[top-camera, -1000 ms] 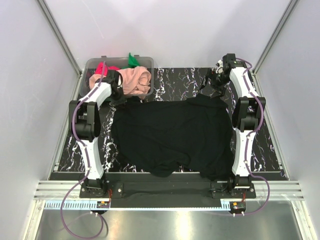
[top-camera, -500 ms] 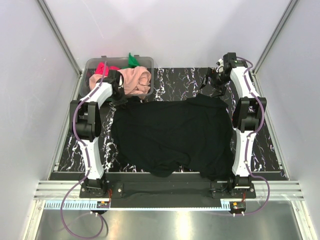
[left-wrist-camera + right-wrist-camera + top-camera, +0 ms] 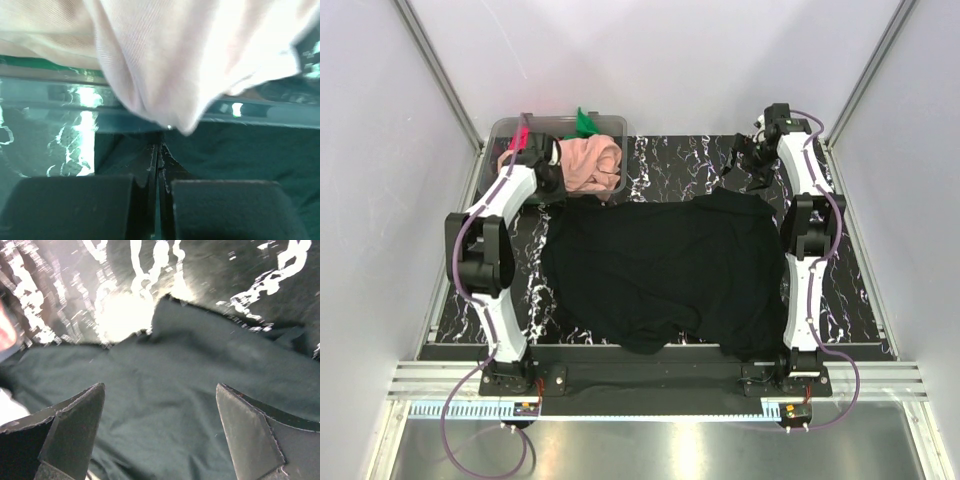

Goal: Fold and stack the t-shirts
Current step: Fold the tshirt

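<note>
The large black t-shirt (image 3: 665, 270) lies spread flat across the marble table (image 3: 660, 160). My left gripper (image 3: 556, 185) is shut on the black shirt's far-left edge, right below the tub's front wall. In the left wrist view the closed tips (image 3: 159, 147) meet on dark cloth (image 3: 250, 155), and the peach-pink t-shirt (image 3: 160, 55) hangs over the tub rim above them. My right gripper (image 3: 736, 165) hovers open over the black shirt's far-right corner (image 3: 165, 440), with nothing between its fingers (image 3: 160, 387). The peach-pink (image 3: 590, 160), pink-red (image 3: 520, 135) and green (image 3: 585, 120) t-shirts sit bundled in the tub.
The clear plastic tub (image 3: 498, 130) stands at the table's back-left corner, its front wall (image 3: 65, 95) close behind my left fingertips. White walls and metal frame posts (image 3: 440, 70) enclose the table on three sides. The shirt's near edge is bunched by the front rail (image 3: 650, 340).
The left gripper closed at the black shirt's far-left edge, and the left arm swung its elbow outward and its wrist back toward the tub. The right gripper shifted slightly back, still open.
</note>
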### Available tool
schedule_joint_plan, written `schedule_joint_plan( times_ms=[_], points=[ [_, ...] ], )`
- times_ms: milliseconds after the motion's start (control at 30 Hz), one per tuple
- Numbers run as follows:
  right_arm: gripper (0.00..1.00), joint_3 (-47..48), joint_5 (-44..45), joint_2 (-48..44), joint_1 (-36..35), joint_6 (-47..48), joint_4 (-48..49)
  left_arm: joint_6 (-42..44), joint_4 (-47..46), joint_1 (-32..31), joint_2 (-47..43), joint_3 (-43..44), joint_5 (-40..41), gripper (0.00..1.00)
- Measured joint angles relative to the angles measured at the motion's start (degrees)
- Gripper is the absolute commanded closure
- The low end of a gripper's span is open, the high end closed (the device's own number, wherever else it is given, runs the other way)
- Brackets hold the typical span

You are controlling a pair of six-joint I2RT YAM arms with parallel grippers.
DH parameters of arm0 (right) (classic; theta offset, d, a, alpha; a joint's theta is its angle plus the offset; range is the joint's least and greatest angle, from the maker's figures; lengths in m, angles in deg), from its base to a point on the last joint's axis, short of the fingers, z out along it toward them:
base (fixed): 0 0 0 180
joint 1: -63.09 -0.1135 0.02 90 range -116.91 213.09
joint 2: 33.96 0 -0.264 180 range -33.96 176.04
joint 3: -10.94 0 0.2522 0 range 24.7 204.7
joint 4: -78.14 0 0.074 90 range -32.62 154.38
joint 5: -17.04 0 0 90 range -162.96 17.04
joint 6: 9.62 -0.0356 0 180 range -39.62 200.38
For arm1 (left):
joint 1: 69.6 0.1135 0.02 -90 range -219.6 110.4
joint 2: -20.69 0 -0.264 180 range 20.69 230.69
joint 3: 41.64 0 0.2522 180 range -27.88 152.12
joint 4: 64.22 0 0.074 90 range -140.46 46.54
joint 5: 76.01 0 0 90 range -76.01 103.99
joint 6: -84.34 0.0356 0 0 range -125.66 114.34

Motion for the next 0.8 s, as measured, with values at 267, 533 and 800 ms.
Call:
schedule_joint_plan(
  times_ms=[267, 533, 800],
  points=[
    [0.02, 6.8, 9.9, 6.6, 0.0, -2.7, -3.8, 0.1, -0.8, 0.0, -2.6, -0.3, 0.2, 1.00],
    [0.02, 4.6, 17.9, 6.7, 0.2, -3.8, -5.2, 0.7, -0.8, 0.0, -2.6, -0.5, 0.3, 1.00],
    [0.01, 5.8, 21.0, 6.9, 1.7, -3.8, -6.1, 0.8, -0.8, 0.0, -2.6, -0.5, 0.2, 1.00]
  ],
)
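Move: The black t-shirt's far right corner lies about 11 cm to the right of the open right gripper, some 6 cm nearer the base and 6 cm lower; the shirt's middle is around 22 cm left and 27 cm back. The left gripper already holds the far left corner. From it the right corner is roughly 64 cm to the right, nearly level fore and aft; the clothes bin sits 13 cm straight ahead. Swing the right gripper about 7 cm to the right while sinking some 5 cm towards the t-shirt's far right corner, fingers kept wide open; roll its right side up nearly 20 degrees so the fingers stop slanting left, and turn slightly clockwise. Keep the left fingers shut on their corner, raise it 2 cm, then hold still in front of the bin. ##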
